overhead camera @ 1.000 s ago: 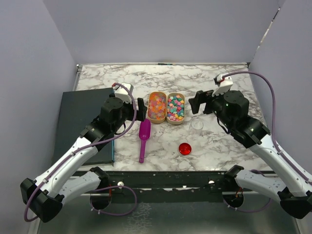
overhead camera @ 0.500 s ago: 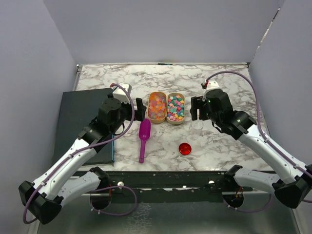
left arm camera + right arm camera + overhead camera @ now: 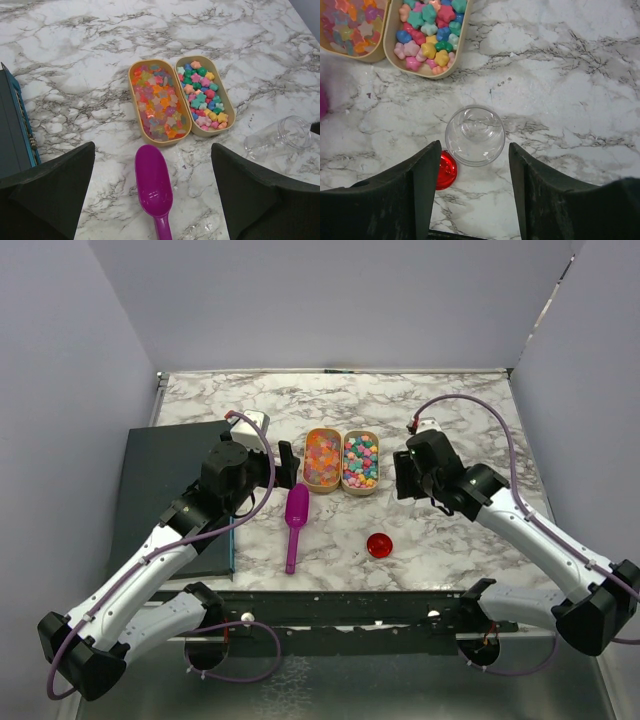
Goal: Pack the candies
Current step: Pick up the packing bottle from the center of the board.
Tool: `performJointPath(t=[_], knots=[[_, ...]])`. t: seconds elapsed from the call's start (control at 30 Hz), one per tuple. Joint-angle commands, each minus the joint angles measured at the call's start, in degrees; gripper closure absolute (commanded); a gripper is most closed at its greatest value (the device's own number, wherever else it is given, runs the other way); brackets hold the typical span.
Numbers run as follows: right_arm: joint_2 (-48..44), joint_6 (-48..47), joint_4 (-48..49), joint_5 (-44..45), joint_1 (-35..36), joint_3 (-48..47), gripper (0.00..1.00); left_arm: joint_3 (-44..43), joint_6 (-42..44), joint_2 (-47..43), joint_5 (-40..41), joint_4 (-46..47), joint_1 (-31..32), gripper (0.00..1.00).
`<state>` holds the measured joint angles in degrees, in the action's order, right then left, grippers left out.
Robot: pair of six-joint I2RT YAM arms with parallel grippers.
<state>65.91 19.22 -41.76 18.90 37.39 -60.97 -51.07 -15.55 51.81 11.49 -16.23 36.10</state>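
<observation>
Candies fill two tan oval trays: translucent orange and pink ones in the left tray, pastel ones in the right tray. A clear empty jar stands upright on the marble. My right gripper is open above it, a finger on each side, not touching; it hides the jar in the top view. A purple scoop lies below the trays. My left gripper is open and empty above the scoop's bowl.
A shiny red round lid lies on the marble just near-left of the jar. A dark flat book covers the table's left side. Grey walls close in the left, back and right.
My right gripper has swung left and down over the clear jar, which it now straddles and hides in the top view. The left arm has barely moved.
</observation>
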Motion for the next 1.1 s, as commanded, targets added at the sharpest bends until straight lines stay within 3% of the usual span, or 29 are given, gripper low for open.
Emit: performJointPath(t=[0.0, 0.47, 0.83, 1.07], knots=[[1.02, 0.99, -2.69, 0.56, -0.85, 1.49, 0.4, -0.2, 0.24, -0.76, 0.73, -1.15, 0.16, 0.01], [3.53, 0.09, 1.2, -8.9, -9.02, 5.03, 0.52, -0.22, 0.37, -1.34, 0.55, -1.34, 0.11, 0.01], [6.63, 0.73, 3.59, -10.31, -10.56, 6.75, 0.71, -0.14, 0.52, -1.82, 0.47, -1.38, 0.13, 0.01], [7.69, 0.41, 2.2, -9.28, -10.58, 5.44, 0.88, -0.09, 0.46, -1.82, 0.29, -1.44, 0.14, 0.01]])
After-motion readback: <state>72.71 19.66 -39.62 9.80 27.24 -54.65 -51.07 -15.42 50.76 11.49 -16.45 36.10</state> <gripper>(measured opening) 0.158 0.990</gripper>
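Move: The clear packing bottle stands upright under the right hand, about level with it fore and aft and side to side, its middle some 11 cm below. The red lid lies about 6 cm back and 5 cm left of that hand; the tray of opaque candies is some 10 cm ahead and 8 cm left, and the clear-candy tray 16 cm left and 11 cm ahead. From the left hand the bottle is about 22 cm right, 1 cm back and 20 cm below. The bottle's right-hand wall is what the right hand goes for: it sinks about 7 cm in all, shifting some 3 cm right early on, and tips its fingers about 15 degrees further down. The half-open fingers close nearly shut astride the rim, the left one inside the mouth and the right one outside. ##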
